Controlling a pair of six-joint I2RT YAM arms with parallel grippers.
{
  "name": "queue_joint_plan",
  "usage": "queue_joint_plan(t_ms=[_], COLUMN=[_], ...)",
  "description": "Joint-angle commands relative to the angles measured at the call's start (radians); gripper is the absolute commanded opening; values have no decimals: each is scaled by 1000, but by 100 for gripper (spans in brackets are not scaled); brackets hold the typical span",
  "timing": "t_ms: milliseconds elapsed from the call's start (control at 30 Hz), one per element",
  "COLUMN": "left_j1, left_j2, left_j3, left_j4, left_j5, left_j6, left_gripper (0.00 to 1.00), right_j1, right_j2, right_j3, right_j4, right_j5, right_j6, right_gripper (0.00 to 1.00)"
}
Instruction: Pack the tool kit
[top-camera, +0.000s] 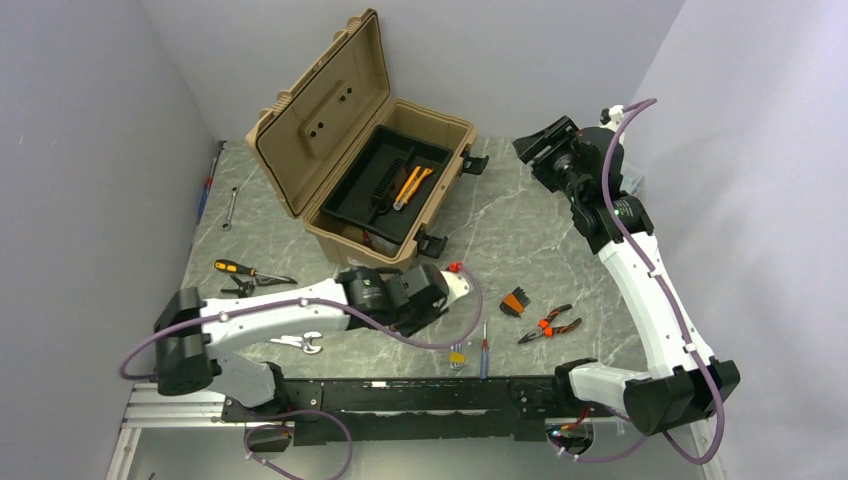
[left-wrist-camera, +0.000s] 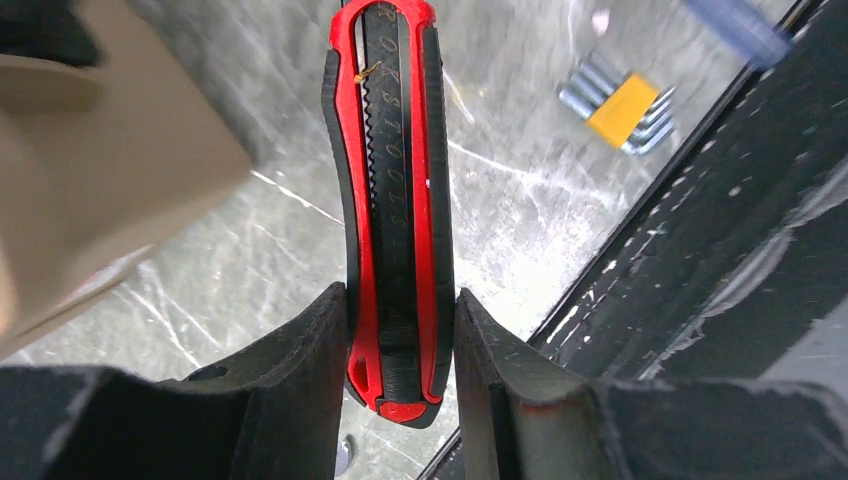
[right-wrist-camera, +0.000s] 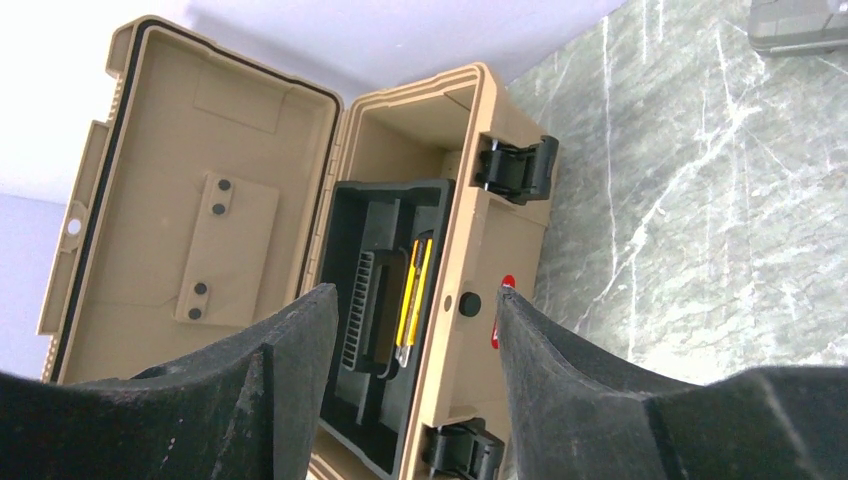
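The tool kit's tan toolbox (top-camera: 345, 238) stands open at the back of the table, lid (top-camera: 325, 110) leaning back. A yellow utility knife (top-camera: 412, 185) lies in its black insert tray (top-camera: 372, 205). My left gripper (top-camera: 438, 300) hangs just in front of the box, low over the table. In its wrist view it (left-wrist-camera: 400, 295) is shut on a red-and-black utility knife (left-wrist-camera: 395, 160), which points away from the fingers. My right gripper (top-camera: 540, 148) is open and holds nothing. It (right-wrist-camera: 415, 292) hovers to the right of the toolbox (right-wrist-camera: 480, 250) and looks down at the tray (right-wrist-camera: 345, 300).
Loose tools lie on the marble top: red pliers (top-camera: 548, 325), a black-orange bit holder (top-camera: 513, 302), a screwdriver (top-camera: 484, 355), yellow hex keys (top-camera: 458, 355), an adjustable wrench (top-camera: 300, 343), an orange-handled tool (top-camera: 240, 268) and a spanner (top-camera: 229, 208). A clear organiser case (right-wrist-camera: 795, 25) sits at the far right.
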Motion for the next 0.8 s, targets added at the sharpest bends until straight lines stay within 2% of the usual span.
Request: queue_joint_plan(t_ms=[0, 133, 233, 367, 500, 767], left_j1=[46, 178, 301, 414, 516, 646], left_j2=[-115, -178, -182, -156, -70, 131], left_j3=[114, 186, 258, 345, 445, 569], left_j4=[-75, -94, -119, -96, -55, 30], left_j5=[25, 55, 25, -33, -96, -88], left_j6=[6, 5, -6, 17, 37, 142], left_gripper=[0, 0, 0, 0, 0, 0], right_j1=[-18, -27, -27, -27, -28, -29], right_j2=[-31, -42, -51, -60, -55, -83], right_j3=[35, 35, 37, 26, 33, 36], right_j4=[2, 0, -7, -5, -11, -52], right_j5=[-31, -32, -37, -53, -77, -83], right_j6=[-4, -11, -28, -35, -39, -73], right_gripper=[61, 61, 61, 61, 60, 61])
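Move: The left hand, with the red knife already pinched, has the black tray in the open toolbox about 26 cm ahead, 6 cm to its left and roughly 3 cm higher. The yellow cutter in the tray lies some 26 cm ahead and 3 cm left; the box's near latch 16 cm ahead, 1 cm left; the hex keys 5 cm back, 4 cm right, 12 cm below. From the right hand the tray is about 2 cm ahead, 21 cm left, 21 cm below. Left hand carries the still-pinched red knife about 22 cm forward, up and left over the tray, turning counter-clockwise. ##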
